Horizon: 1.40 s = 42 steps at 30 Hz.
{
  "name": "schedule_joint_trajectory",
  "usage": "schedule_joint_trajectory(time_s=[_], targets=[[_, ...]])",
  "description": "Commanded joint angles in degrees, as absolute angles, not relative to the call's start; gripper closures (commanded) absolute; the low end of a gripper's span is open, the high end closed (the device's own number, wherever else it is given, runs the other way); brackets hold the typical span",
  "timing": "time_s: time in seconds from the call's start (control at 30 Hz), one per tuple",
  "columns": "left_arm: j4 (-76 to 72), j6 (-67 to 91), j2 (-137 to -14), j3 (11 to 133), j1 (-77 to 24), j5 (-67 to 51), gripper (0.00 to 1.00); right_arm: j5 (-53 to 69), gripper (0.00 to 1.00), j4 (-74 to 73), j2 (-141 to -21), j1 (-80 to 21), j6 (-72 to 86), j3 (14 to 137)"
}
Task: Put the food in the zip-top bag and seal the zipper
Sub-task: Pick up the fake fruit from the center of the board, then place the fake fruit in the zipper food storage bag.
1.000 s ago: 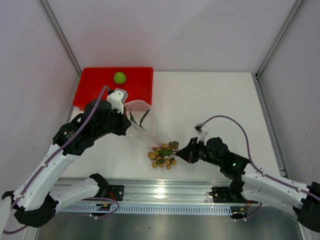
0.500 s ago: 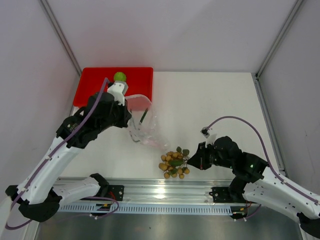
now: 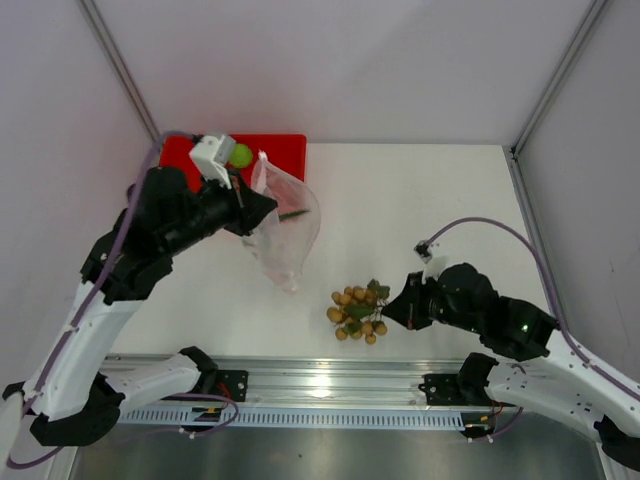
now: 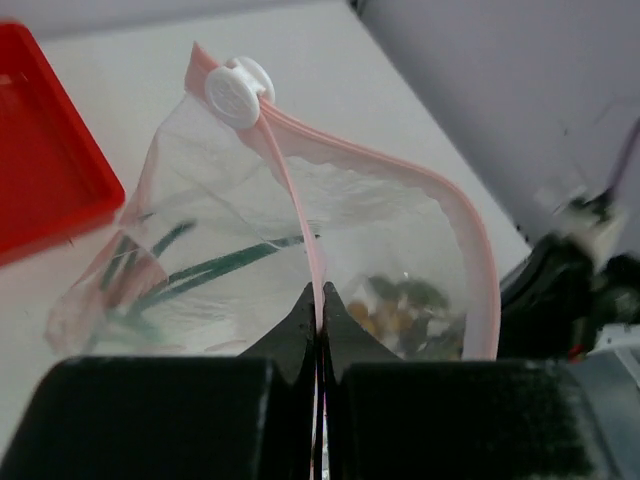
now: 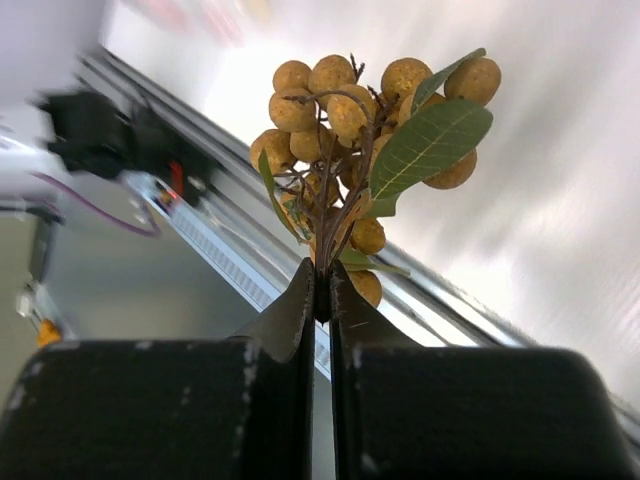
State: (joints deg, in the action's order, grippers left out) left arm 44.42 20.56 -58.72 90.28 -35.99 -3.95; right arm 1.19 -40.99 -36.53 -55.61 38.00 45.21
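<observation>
My left gripper [image 3: 264,204] is shut on the pink zipper [image 4: 380,160] strip of the clear zip-top bag [image 3: 289,238], which hangs open in the air beside the red tray. A sprig of long green leaves [image 4: 205,268] lies inside the bag. The white slider [image 4: 238,90] sits at one end of the strip. My right gripper [image 3: 393,306] is shut on the stem of the bunch of tan-brown fruits [image 3: 357,312], held well above the table. In the right wrist view the bunch [image 5: 370,110] stands up from the fingertips. The lime-green fruit [image 3: 241,155] rests in the tray.
The red tray [image 3: 285,148] sits at the back left, partly under my left arm. A metal rail [image 3: 320,385] runs along the near edge. White walls close in the table on both sides.
My left arm has lifted the bag higher and swung it back towards the tray. My right gripper has carried the fruit bunch to the right.
</observation>
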Motion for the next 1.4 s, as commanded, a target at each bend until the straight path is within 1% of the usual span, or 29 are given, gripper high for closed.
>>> schedule_joint_trajectory(time_s=[0.0, 0.03, 0.13, 0.3, 0.5, 0.6, 0.8, 1.07, 1.17, 1.3, 1.37], targets=[[44.92, 21.18, -60.12, 83.34, -35.68, -12.82, 0.99, -3.43, 1.0, -42.09, -38.84, -55.72, 34.37, 57.28], [44.74, 21.44, -59.94, 81.23, -35.86, -14.66, 0.99, -3.51, 1.0, -43.58, -39.72, -55.72, 32.97, 61.74], [42.81, 22.14, -58.89, 77.8, -36.56, -15.12, 0.99, -4.3, 1.0, -46.39, -42.45, -55.72, 31.47, 69.57], [39.82, 23.11, -59.23, 72.87, -37.09, -15.99, 0.99, -4.66, 1.0, -47.46, -44.03, -55.72, 29.53, 78.47], [35.95, 24.69, -61.87, 71.45, -39.2, -16.44, 0.99, 0.25, 1.0, -43.78, -45.7, -55.72, 29.97, 86.03], [34.55, 25.57, -63.1, 71.46, -41.48, -15.47, 1.0, 3.94, 1.0, -40.44, -47.11, -55.72, 31.37, 86.66], [32.61, 27.33, -64.25, 72.07, -42.71, -15.12, 0.99, 9.75, 1.0, -32.88, -48.69, -55.72, 34.45, 85.43], [30.68, 30.49, -63.99, 73.12, -42.8, -15.21, 0.99, 8.7, 1.0, -29.36, -48.43, -55.72, 37.69, 74.55], [30.41, 31.11, -63.72, 73.3, -43.33, -14.16, 0.99, 4.59, 1.0, -32.42, -48.69, -55.9, 39.63, 73.3], [30.32, 31.29, -63.11, 73.21, -43.68, -13.8, 0.99, -2.36, 1.0, -42.25, -49.3, -55.9, 40.52, 73.39], [30.41, 31.11, -63.11, 73.04, -43.77, -14.06, 0.99, -4.38, 1.0, -44.55, -49.66, -55.99, 40.61, 73.48]])
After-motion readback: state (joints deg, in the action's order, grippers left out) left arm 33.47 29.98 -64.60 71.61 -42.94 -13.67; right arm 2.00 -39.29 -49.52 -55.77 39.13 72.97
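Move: The right hand has the fake fruit by its stems, the bunch hanging about 5 cm to its left, 1 ahead and 3 lower; the zip-top bag is some 11 cm ahead, 15 to the left and 15 higher. From the left hand, which pinches the bag's rim, the bag hangs level ahead, about 4 cm right and 5 below; the fruit is roughly 10 cm back, 13 right and 25 below. The red tray lies about 30 cm ahead, 15 left and 38 below. Keeping its pinch on the fruit's stems, the right hand lifts about 25 cm, tipping its fingers up, then sinks some 10 cm as it edges left and slightly forward towards the bag. The left hand, still gripping the rim, lowers the bag about 12 cm, then carries it 8 cm right overall towards the fruit, its fingers tipping further down. ##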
